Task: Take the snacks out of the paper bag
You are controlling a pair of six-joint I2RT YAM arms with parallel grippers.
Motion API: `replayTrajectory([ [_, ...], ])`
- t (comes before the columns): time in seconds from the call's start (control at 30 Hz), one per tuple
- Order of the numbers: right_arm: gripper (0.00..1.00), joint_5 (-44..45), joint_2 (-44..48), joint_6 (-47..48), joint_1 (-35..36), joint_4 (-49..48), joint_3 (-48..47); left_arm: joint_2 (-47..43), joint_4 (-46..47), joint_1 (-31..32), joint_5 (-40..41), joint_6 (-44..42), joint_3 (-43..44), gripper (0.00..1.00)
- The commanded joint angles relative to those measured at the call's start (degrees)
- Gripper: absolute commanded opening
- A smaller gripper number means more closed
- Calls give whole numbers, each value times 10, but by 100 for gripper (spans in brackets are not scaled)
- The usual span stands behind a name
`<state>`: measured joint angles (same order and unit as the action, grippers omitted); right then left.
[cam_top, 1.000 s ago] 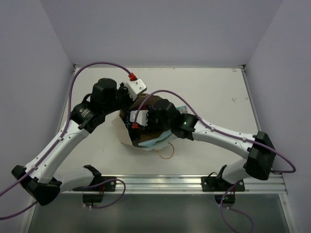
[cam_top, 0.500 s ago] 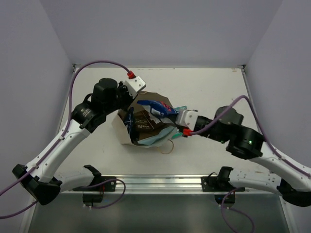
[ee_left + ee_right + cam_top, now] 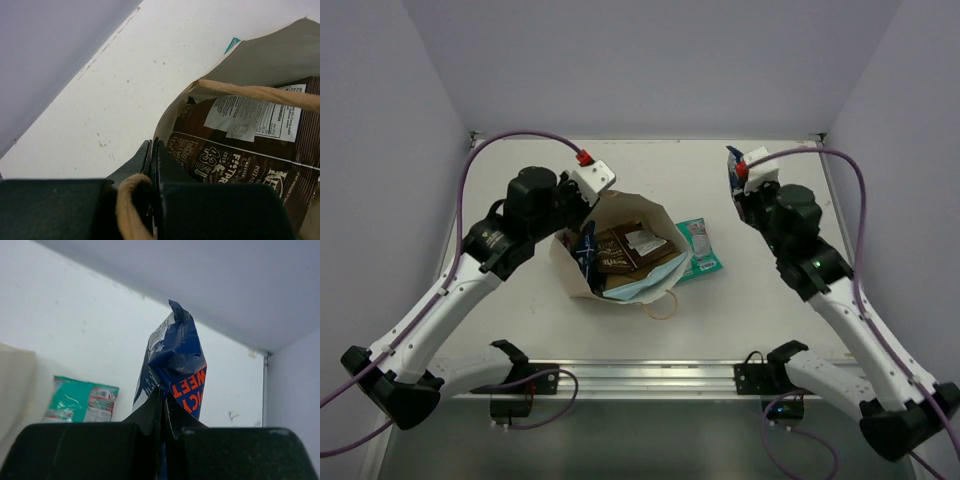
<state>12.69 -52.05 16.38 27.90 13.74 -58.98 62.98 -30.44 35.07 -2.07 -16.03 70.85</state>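
The tan paper bag (image 3: 568,268) sits mid-table with its mouth open upward. My left gripper (image 3: 575,222) is shut on its left rim (image 3: 172,107), and a twisted handle (image 3: 260,92) crosses the opening. Inside lie brown snack packets (image 3: 620,250) (image 3: 250,160), a blue one (image 3: 586,250) and a light blue one (image 3: 638,288). A teal packet (image 3: 698,248) (image 3: 82,400) lies on the table just right of the bag. My right gripper (image 3: 740,180) (image 3: 164,405) is raised at the back right, shut on a dark blue packet (image 3: 733,163) (image 3: 175,365) that sticks up from its jaws.
A loose loop of bag handle (image 3: 662,305) lies on the table in front of the bag. The metal mounting rail (image 3: 650,375) runs along the near edge. Walls close in the table at back and both sides. Purple cables (image 3: 520,135) arc over both arms.
My right arm has come out of the bag holding the dark blue packet and swung up to the back right. The left gripper has kept its hold on the bag rim.
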Motion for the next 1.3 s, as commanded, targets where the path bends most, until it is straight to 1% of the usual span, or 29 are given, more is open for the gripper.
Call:
replayTrajectory([
  [0.0,0,29,-71,-22,-55,-65,42,-18,32,4,5,6,5,0],
  [0.03,0,50,-109,-18,-72,-76,45,-17,30,4,5,5,7,0],
  [0.1,0,79,-147,-8,-86,-120,60,-18,28,4,-2,2,10,0],
  [0.13,0,112,-190,1,-87,-132,64,-19,29,4,-3,0,10,0],
  [0.17,0,125,-214,1,-87,-152,61,-20,28,4,-4,-2,10,0],
  [0.23,0,130,-278,-18,-87,-144,38,-21,27,4,-3,-5,10,0],
  [0.3,5,98,-309,-49,-85,-106,18,-21,23,4,0,-8,9,0],
  [0.33,8,79,-316,-80,-82,-94,10,-21,20,4,0,-8,7,0],
  [0.37,19,33,-314,-90,-79,-86,10,-22,20,4,0,-10,6,0],
  [0.4,27,10,-307,-100,-69,-85,12,-21,19,4,0,-9,5,0],
  [0.43,38,-5,-295,-124,-65,-82,16,-22,18,4,1,-10,3,0],
  [0.47,52,-37,-264,-136,-62,-68,16,-22,17,4,1,-10,3,0],
  [0.53,59,-68,-222,-181,-54,-49,9,-22,14,4,0,-11,2,0],
  [0.57,66,-81,-172,-191,-49,-36,7,-22,13,4,0,-12,2,0],
  [0.67,74,-122,-102,-240,-24,-2,-21,-22,13,4,0,-13,3,0],
  [0.7,75,-123,-66,-252,-1,5,-31,-22,12,4,0,-13,2,0],
  [0.77,77,-145,-36,-275,30,10,-48,-22,12,4,4,-13,0,0],
  [0.8,77,-151,-16,-287,64,9,-52,-22,11,4,5,-13,-1,0],
  [0.87,77,-159,-3,-315,101,-5,-57,-22,10,4,8,-11,-2,0],
  [0.9,77,-160,0,-324,137,-9,-59,-22,11,4,9,-10,-3,0],
  [0.93,77,-159,0,-342,156,-16,-57,-23,10,4,12,-8,-3,0],
  [0.97,77,-159,-2,-350,172,-38,-55,-23,11,4,14,-5,-2,0],
  [1.0,77,-159,-7,-358,202,-49,-53,-23,11,4,17,-4,-2,0],
  [1.1,75,-165,-44,-382,250,-88,-51,-23,10,4,25,6,-1,0],
  [1.13,74,-160,-73,-386,263,-90,-61,-23,9,4,32,10,-1,0],
  [1.2,74,-135,-102,-387,296,-108,-67,-25,8,4,30,14,0,0],
  [1.27,73,-128,-143,-403,309,-134,-66,-27,8,4,28,18,3,0],
])
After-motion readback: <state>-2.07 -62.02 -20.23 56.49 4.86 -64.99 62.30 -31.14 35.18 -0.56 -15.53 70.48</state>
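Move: The right hand already holds the blue packet high up; its landing place, bare table, lies about 10 cm ahead, practically straight, and some 30 cm below. The teal packet lies roughly 5 cm ahead and 7 cm to the left, equally far down; the paper bag's middle is 24 cm left, 5 cm back and 18 cm below. From the left hand, the landing place is about 12 cm ahead, 32 cm right and 28 cm below. Down and slightly forward, the right hand swings some 22 cm towards the bare table beyond the teal packet, tipping its fingers down, and opens wide at the low point, letting go of the blue packet. It then rises back and left towards the paper bag, turning counter-clockwise with its left side lifting, and sinks about 5 cm at the end, fingers open over the mouth's right side. The left hand stays, keeping its pinch on the bag's twine handle. ##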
